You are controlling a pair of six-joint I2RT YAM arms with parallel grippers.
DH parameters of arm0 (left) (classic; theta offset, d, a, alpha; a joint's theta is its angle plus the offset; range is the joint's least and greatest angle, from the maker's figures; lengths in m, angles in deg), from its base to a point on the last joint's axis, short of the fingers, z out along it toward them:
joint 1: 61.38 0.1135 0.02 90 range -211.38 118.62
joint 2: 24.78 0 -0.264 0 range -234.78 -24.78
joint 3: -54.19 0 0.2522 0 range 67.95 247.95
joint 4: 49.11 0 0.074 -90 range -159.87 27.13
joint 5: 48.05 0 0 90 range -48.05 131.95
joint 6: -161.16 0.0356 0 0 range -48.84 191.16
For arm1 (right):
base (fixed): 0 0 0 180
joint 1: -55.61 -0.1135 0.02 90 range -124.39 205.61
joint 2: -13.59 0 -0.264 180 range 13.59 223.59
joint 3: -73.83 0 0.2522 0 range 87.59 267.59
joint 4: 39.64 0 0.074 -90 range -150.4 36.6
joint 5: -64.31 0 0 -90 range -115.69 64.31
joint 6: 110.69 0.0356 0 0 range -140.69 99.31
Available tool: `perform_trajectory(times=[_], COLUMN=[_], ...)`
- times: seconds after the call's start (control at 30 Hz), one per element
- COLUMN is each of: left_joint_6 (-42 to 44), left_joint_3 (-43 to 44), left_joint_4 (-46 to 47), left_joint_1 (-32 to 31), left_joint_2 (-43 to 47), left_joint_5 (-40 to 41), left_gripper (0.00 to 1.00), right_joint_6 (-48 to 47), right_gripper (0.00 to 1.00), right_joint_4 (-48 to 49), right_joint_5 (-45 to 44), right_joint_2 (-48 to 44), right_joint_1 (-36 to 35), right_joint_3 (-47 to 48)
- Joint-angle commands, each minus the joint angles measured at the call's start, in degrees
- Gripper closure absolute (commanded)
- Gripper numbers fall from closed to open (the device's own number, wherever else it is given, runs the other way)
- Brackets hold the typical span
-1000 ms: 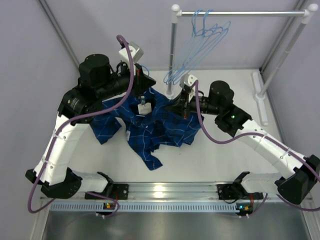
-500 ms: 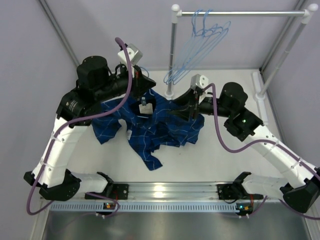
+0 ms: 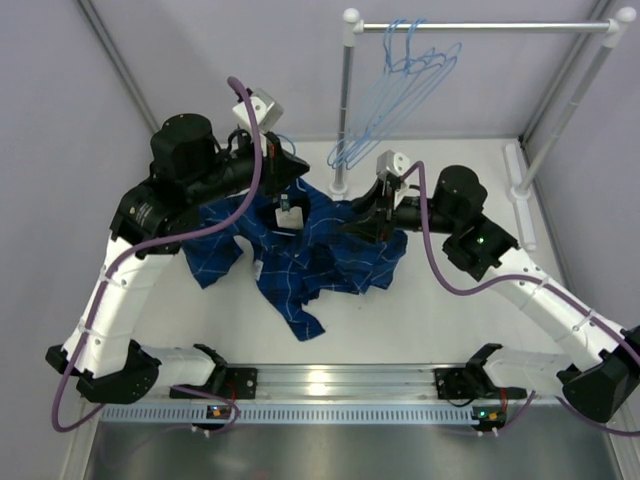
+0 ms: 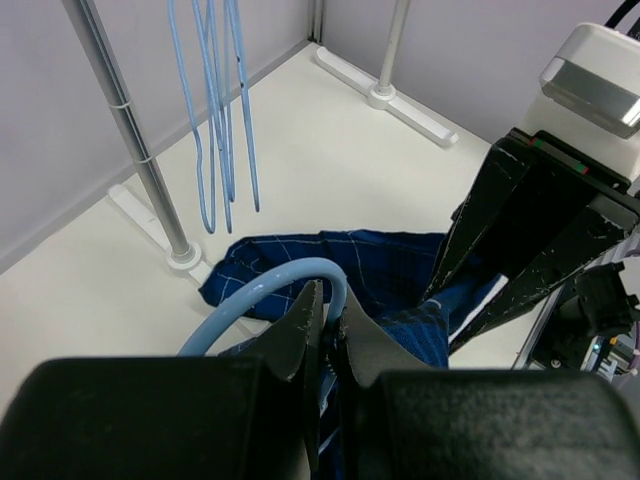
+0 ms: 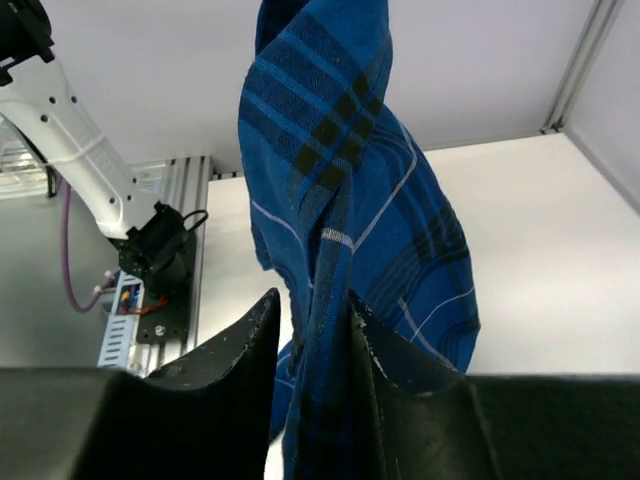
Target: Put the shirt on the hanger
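Note:
The dark blue plaid shirt (image 3: 300,262) lies crumpled mid-table, its collar end lifted between the two arms. My left gripper (image 3: 296,172) hovers over the collar and is shut on the hook of the pale-blue wire hanger (image 4: 262,291). In the left wrist view the hook curves out of that gripper (image 4: 333,301) above the shirt (image 4: 375,258). My right gripper (image 3: 354,222) is at the shirt's right shoulder. In the right wrist view a folded seam of the shirt (image 5: 335,150) rises taut from between its jaws (image 5: 312,300), pressed to the right finger.
A clothes rack stands at the back right, with its post (image 3: 346,100), rail (image 3: 480,27) and floor foot (image 3: 522,190). Several more pale-blue hangers (image 3: 405,70) hang there, close behind both grippers. The rack post (image 4: 130,130) shows right of the left gripper.
The right arm pulled back to the right, then edged left again, its jaws opening and closing in on a thicker fold of shirt. The left arm and hanger barely moved.

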Motion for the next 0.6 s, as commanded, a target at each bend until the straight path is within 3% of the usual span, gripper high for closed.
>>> perform_trajectory(times=[0.0, 0.03, 0.1, 0.27, 0.4, 0.5, 0.53, 0.57], left_joint_6=[-0.85, -0.85, -1.12, -1.29, -1.29, -1.29, -1.29, -1.38], left_joint_3=[2.49, 2.66, 3.1, 2.23, 0.39, -1.02, -1.29, -1.46], left_joint_4=[4.11, 4.19, 4.11, 4.37, 4.37, 4.55, 4.55, 4.55], left_joint_1=[-0.12, -0.12, -0.12, -0.21, -0.12, -0.12, -0.12, -0.12], left_joint_2=[0.39, 0.39, 0.3, 0.74, 1.18, 2.15, 2.76, 3.11], left_joint_5=[1.07, 1.16, 1.34, 2.04, 3.79, 5.64, 6.16, 7.04], left_gripper=[1.0, 1.0, 1.0, 1.0, 1.0, 0.76, 0.6, 0.5], right_joint_6=[1.53, 1.8, 2.32, 4.17, 7.85, 9.18, 9.27, 9.1], right_gripper=[0.7, 0.85, 1.0, 1.0, 1.0, 1.0, 1.0, 1.0], right_joint_4=[3.53, 3.53, 3.79, 7.65, 16.16, 17.59, 17.42, 17.16], right_joint_5=[1.79, 1.26, -0.59, -5.06, -8.58, -9.91, -9.99, -10.08], right_joint_2=[-0.21, -0.21, -0.13, -3.01, -7.15, -9.17, -9.87, -10.23], right_joint_1=[0.58, 0.66, 0.66, 0.66, 0.66, 0.66, 0.66, 0.66], right_joint_3=[-0.96, -1.05, -1.49, -4.55, -8.51, -9.75, -10.1, -10.28])
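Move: Between the left fingertips is the blue hanger's hook, its bend standing just above and ahead of them. The shirt's neck opening is about 3 cm left of that hand, 5 cm back and 12 cm lower. From the right hand, the shirt's right shoulder is already between the half-parted fingertips; the neck opening is roughly 10 cm left, about level in reach and 2 cm lower, and the rack's near post some 25 cm straight ahead. Closing fully on the shirt's shoulder cloth while dipping about 1 cm, the right hand then draws some 2 cm to the right, away from the neck opening, swinging about 10 degrees clockwise with its left side lifting slightly, the cloth still pinched. The left hand stays practically in place and, only at the end, opens its fingers to nearly half, letting go of the hanger's hook. ##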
